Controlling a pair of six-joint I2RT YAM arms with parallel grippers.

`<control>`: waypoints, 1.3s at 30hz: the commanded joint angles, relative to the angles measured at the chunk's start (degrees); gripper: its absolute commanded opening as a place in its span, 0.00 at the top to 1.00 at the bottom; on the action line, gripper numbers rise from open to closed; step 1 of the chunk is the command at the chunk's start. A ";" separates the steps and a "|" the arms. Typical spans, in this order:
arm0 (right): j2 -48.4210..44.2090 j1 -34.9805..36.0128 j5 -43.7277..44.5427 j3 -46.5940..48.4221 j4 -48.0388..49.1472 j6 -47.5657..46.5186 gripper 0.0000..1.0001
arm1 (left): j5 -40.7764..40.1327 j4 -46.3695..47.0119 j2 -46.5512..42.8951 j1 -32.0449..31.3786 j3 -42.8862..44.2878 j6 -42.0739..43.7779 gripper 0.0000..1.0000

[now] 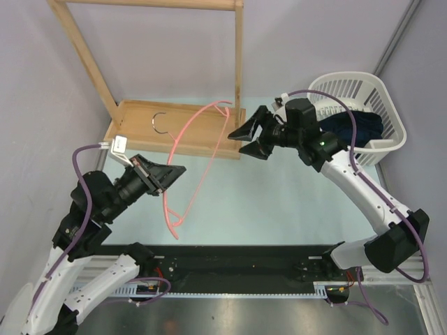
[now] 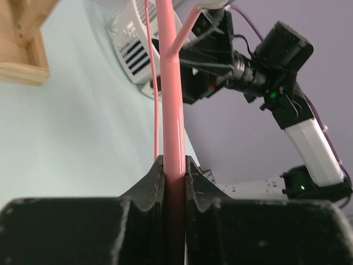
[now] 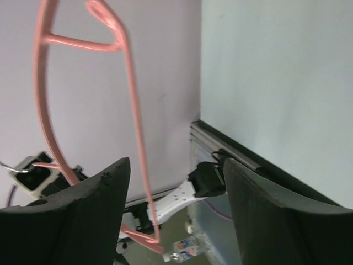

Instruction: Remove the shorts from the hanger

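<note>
The pink hanger (image 1: 199, 150) hangs in the air over the table, bare, with its metal hook (image 1: 159, 120) over the wooden base. My left gripper (image 1: 173, 172) is shut on the hanger's pink bar (image 2: 172, 110) near its lower part. The dark navy shorts (image 1: 357, 129) lie inside the white basket (image 1: 328, 87) at the right. My right gripper (image 1: 244, 135) is open and empty, next to the hanger's upper end; the hanger (image 3: 49, 110) shows ahead of its jaws, outside the gap.
A light wooden rack frame (image 1: 238, 63) stands on a wooden base (image 1: 140, 143) at the back left. The right arm (image 2: 265, 66) shows in the left wrist view. A black rail (image 1: 237, 269) runs along the near edge.
</note>
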 commanded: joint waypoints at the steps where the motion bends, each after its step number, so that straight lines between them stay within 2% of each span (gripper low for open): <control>1: -4.38 -4.14 -2.03 0.22 -13.36 -10.37 0.19 | -6.97 1.61 2.64 0.25 6.42 5.00 1.00; 4: -6.31 -7.13 -0.36 0.22 -21.27 -17.40 0.11 | -11.19 0.03 7.11 0.25 11.42 9.56 1.00; 8: -8.86 -9.33 1.22 0.30 -27.87 -23.21 0.10 | -16.11 -3.31 14.32 0.25 20.65 17.66 1.00; 16: -10.18 -13.72 -0.53 0.22 -30.34 -25.77 0.10 | -22.88 -5.42 29.70 0.25 38.14 29.09 1.00; 22: -10.27 -16.88 -3.42 0.22 -31.13 -26.21 0.10 | -23.59 -2.79 36.83 0.16 42.11 31.03 1.00; 26: -10.27 -22.24 -5.19 1.70 -34.19 -29.19 0.09 | -23.41 -0.77 41.49 0.25 44.75 32.35 1.00; 32: -8.95 -22.60 -2.91 5.66 -35.44 -32.27 0.09 | -22.01 3.10 50.09 0.34 52.30 35.42 1.00; 39: -7.46 -23.21 -0.45 10.93 -38.43 -35.52 0.09 | -19.72 3.19 60.29 0.86 63.55 35.87 1.00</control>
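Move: The left hand already holds the pink hanger; the rack's top rod, where it is being taken, lies about 34 cm ahead, 7 cm right and 18 cm above. The rack's wooden tray is some 27 cm ahead, straight in line and 27 cm below, the right post about 32 cm ahead and 14 cm right. From the right hand, which has already let go, that stretch of rod is some 22 cm ahead, 13 cm left and 21 cm up. Left carries the pinched hanger about 25 cm forward and up towards the rod; right opens wider, withdrawing rightward. ##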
